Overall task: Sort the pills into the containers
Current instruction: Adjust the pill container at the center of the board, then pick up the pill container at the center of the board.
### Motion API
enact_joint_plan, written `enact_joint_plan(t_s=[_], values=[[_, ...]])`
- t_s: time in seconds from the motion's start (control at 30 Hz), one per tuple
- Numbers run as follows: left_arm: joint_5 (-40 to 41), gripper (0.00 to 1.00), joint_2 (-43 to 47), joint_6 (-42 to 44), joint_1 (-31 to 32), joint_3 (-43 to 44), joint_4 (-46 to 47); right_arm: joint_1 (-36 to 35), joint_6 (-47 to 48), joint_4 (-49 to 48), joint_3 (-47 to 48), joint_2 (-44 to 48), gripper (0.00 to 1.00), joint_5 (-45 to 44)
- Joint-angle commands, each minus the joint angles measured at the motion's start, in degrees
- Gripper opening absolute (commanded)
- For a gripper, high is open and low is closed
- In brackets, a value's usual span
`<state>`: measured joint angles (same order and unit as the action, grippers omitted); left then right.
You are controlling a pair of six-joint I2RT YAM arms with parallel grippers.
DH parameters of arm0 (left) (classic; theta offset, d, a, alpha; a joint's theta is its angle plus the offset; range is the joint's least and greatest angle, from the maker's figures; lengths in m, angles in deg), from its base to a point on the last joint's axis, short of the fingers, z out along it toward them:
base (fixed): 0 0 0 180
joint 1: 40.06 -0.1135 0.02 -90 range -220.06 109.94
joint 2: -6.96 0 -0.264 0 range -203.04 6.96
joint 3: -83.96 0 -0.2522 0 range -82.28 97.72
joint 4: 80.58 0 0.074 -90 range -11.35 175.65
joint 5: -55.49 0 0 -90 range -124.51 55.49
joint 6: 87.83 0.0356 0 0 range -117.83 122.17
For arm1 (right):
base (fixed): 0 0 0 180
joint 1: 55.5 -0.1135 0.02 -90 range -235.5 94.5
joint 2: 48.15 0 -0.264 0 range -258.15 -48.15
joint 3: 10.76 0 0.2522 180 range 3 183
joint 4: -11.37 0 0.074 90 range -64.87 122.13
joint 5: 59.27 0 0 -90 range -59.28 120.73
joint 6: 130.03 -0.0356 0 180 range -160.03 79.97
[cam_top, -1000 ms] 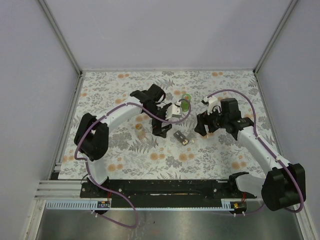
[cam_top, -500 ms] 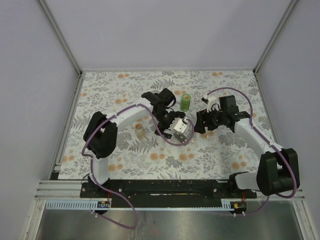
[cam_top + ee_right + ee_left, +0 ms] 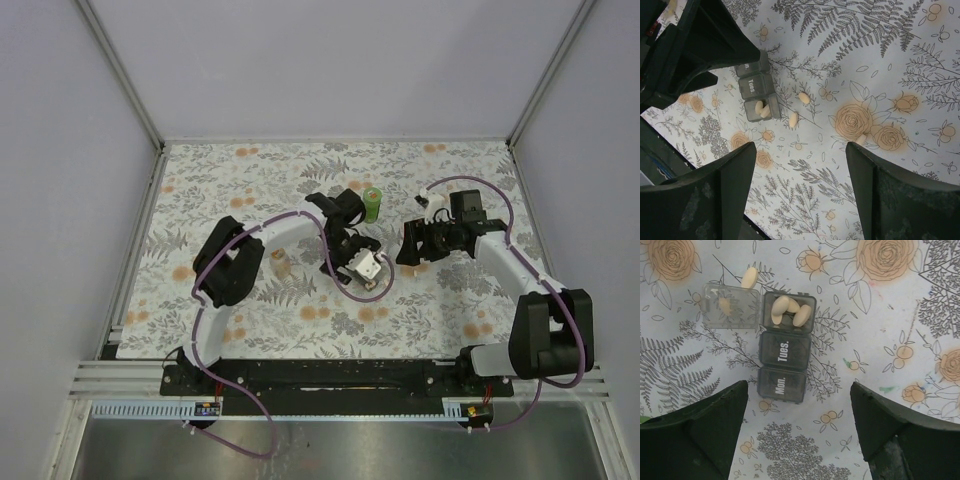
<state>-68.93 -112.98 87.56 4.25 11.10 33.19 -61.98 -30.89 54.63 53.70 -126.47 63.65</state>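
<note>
A grey pill box (image 3: pixel 784 354) with lids marked "Mon." and "Tues." lies flat on the flowered table (image 3: pixel 890 315). Its third cell (image 3: pixel 788 311) stands open with several beige pills in it, the clear lid (image 3: pixel 732 306) folded out to the left. One loose pill (image 3: pixel 749 277) lies by that lid. My left gripper (image 3: pixel 799 390) hovers open just near of the box, nothing between its fingers. My right gripper (image 3: pixel 801 150) is open too, above bare table. It sees the box (image 3: pixel 755 87) and three loose pills (image 3: pixel 804 97) (image 3: pixel 793 119) (image 3: pixel 860 139).
A green bottle (image 3: pixel 372 203) stands upright behind the left wrist. A small tan bottle (image 3: pixel 281 265) stands on the near side of the left forearm. The right gripper (image 3: pixel 408 245) sits just right of the left wrist. Grey walls close in the table on three sides.
The left arm has swung right and toward the near side until its wrist covers the pill box in the top view. Its jaws have narrowed slightly. The right arm drew back a little.
</note>
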Motion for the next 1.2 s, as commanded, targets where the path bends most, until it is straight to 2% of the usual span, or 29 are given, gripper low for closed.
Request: enact_joint_plan(t_s=[0.0, 0.23, 1.0, 1.17], values=[[-0.92, 0.86, -1.70, 3.38, 0.24, 4.00, 1.05, 1.38, 1.31, 1.61, 2.83, -1.04, 0.81, 2.49], [0.40, 0.77, -3.37, 5.14, 0.51, 3.91, 1.05, 2.00, 2.28, 2.58, 3.09, -1.04, 0.80, 3.02], [3.91, 0.65, -5.39, 4.97, 1.83, 4.70, 1.14, 2.61, 2.81, 3.02, 3.09, -1.39, 0.79, 4.86], [4.27, 0.58, -5.48, 4.18, 2.35, 4.88, 1.05, 2.61, 3.24, 3.02, 3.00, -1.39, 0.78, 4.87]])
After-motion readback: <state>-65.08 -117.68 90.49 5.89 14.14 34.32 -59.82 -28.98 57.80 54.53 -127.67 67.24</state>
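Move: The pill container lies just beyond the left fingertips: its middle is about 3 cm to the right, level fore and aft, and some 3 cm lower, with Mon. the nearest compartment. Its open compartment of pills is about 5 cm right and 2 cm back, and a loose pill is about 8 cm right, level. The green-capped bottle stands some 12 cm ahead and 4 cm right. From the right hand, the container is about 9 cm left, 3 cm back and 8 cm below. Bring the left gripper down about 2 cm over the Mon. end of the pill container, easing it about 1 cm forward and 1 cm to the right, so the fingertips come down astride the Mon.–Tues. seam. Close the fingers by roughly a third as you go, bringing the forward fingertip right up to the container's side and leaving a small gap at the other; hold the wrist nearly steady. ##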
